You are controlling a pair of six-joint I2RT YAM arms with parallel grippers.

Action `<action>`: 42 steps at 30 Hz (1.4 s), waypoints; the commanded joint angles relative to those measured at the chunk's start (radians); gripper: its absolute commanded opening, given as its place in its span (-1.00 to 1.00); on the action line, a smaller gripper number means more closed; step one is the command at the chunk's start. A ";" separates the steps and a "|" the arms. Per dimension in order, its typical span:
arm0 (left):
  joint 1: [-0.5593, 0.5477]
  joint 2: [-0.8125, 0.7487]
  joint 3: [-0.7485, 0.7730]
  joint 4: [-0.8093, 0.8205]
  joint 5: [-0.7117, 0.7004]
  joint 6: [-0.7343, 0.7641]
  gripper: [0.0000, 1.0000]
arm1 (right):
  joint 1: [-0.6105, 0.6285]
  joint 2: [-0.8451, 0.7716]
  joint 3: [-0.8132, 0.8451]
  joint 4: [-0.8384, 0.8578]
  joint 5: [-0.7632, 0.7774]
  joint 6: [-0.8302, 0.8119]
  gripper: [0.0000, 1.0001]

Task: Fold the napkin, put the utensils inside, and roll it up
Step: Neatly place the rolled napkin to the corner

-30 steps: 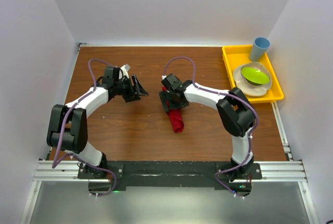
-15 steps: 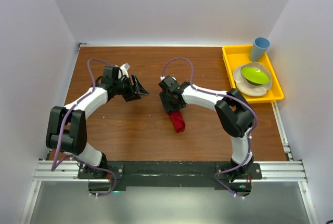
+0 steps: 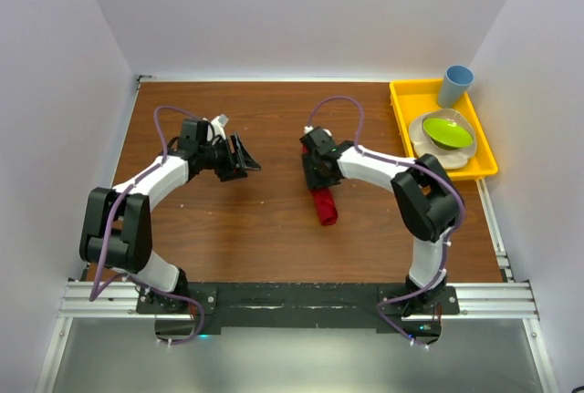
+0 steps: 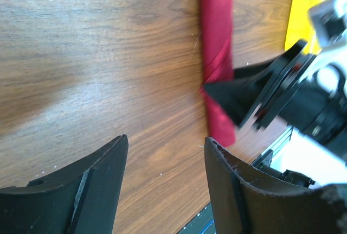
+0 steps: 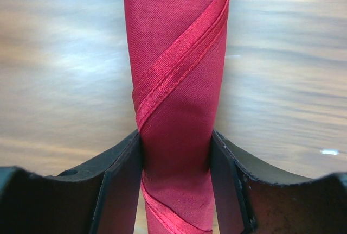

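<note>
The napkin (image 3: 325, 207) is a narrow red roll lying on the wooden table near its middle, pointing toward the near edge. My right gripper (image 3: 319, 177) stands over its middle. In the right wrist view both fingers press against the sides of the napkin (image 5: 179, 55), so the right gripper (image 5: 176, 139) is shut on it. My left gripper (image 3: 248, 158) hovers to the left of the roll, open and empty. The left wrist view shows the left gripper (image 4: 165, 143) over bare wood, with the napkin (image 4: 216, 44) and the right gripper (image 4: 260, 95) beyond. The utensils are hidden.
A yellow tray (image 3: 400, 101) sits at the table's far right corner. It holds a blue cup (image 3: 455, 85) and a green bowl (image 3: 447, 131) on a white plate. White walls enclose the table on three sides.
My right gripper has closed onto the napkin roll and shifted to the right, carrying the roll with it. The left arm has barely moved.
</note>
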State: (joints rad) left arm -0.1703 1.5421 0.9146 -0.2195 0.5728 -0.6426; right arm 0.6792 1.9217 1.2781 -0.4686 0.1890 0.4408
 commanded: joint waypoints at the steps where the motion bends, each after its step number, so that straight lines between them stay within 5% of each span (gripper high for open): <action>1: 0.009 -0.030 -0.010 0.040 0.038 0.008 0.26 | -0.137 -0.027 -0.109 -0.021 0.092 -0.060 0.03; 10: 0.009 -0.025 -0.008 0.046 0.050 0.003 0.25 | -0.378 -0.023 -0.083 -0.005 0.122 -0.226 0.01; 17: 0.009 -0.028 -0.016 0.048 0.053 -0.003 0.25 | -0.443 0.037 -0.017 0.025 0.173 -0.412 0.05; 21: 0.009 -0.033 -0.029 0.043 0.055 -0.003 0.25 | -0.448 0.077 0.044 0.022 0.155 -0.435 0.10; 26: 0.009 -0.042 -0.036 0.042 0.055 -0.005 0.25 | -0.449 0.080 0.095 -0.019 0.116 -0.409 0.54; 32: 0.009 -0.065 -0.025 0.002 0.055 -0.003 0.25 | -0.443 -0.035 0.220 -0.200 0.136 -0.341 0.79; 42: -0.014 -0.227 0.055 -0.210 -0.083 0.097 0.25 | -0.235 -0.300 0.412 -0.527 -0.014 -0.171 0.90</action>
State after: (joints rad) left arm -0.1730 1.3663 0.9031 -0.3405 0.5636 -0.6033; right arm 0.3183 1.7638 1.6352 -0.8513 0.2813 0.1490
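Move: The right hand already pinches the rolled napkin around its middle, low over the table; the clear spot it is bound for, alongside the tray's left wall, lies some 20 cm to the right and 10 cm ahead. The yellow tray's middle is about 41 cm right and 16 cm ahead, with the green bowl at nearly the same place. The blue cup is roughly 44 cm right and 29 cm ahead. From the left hand, that spot is about 42 cm right, 4 cm ahead and 9 cm lower. Still pinching the napkin roll, the right hand sweeps it low and level about 20 cm right and 10 cm forward to beside the yellow tray, its left side dipping some 15 degrees. There the fingers open wide and let go; the hand lifts clear, ending higher and swinging back left. The empty left hand mostly waits, then begins to rise and draw back slightly. ##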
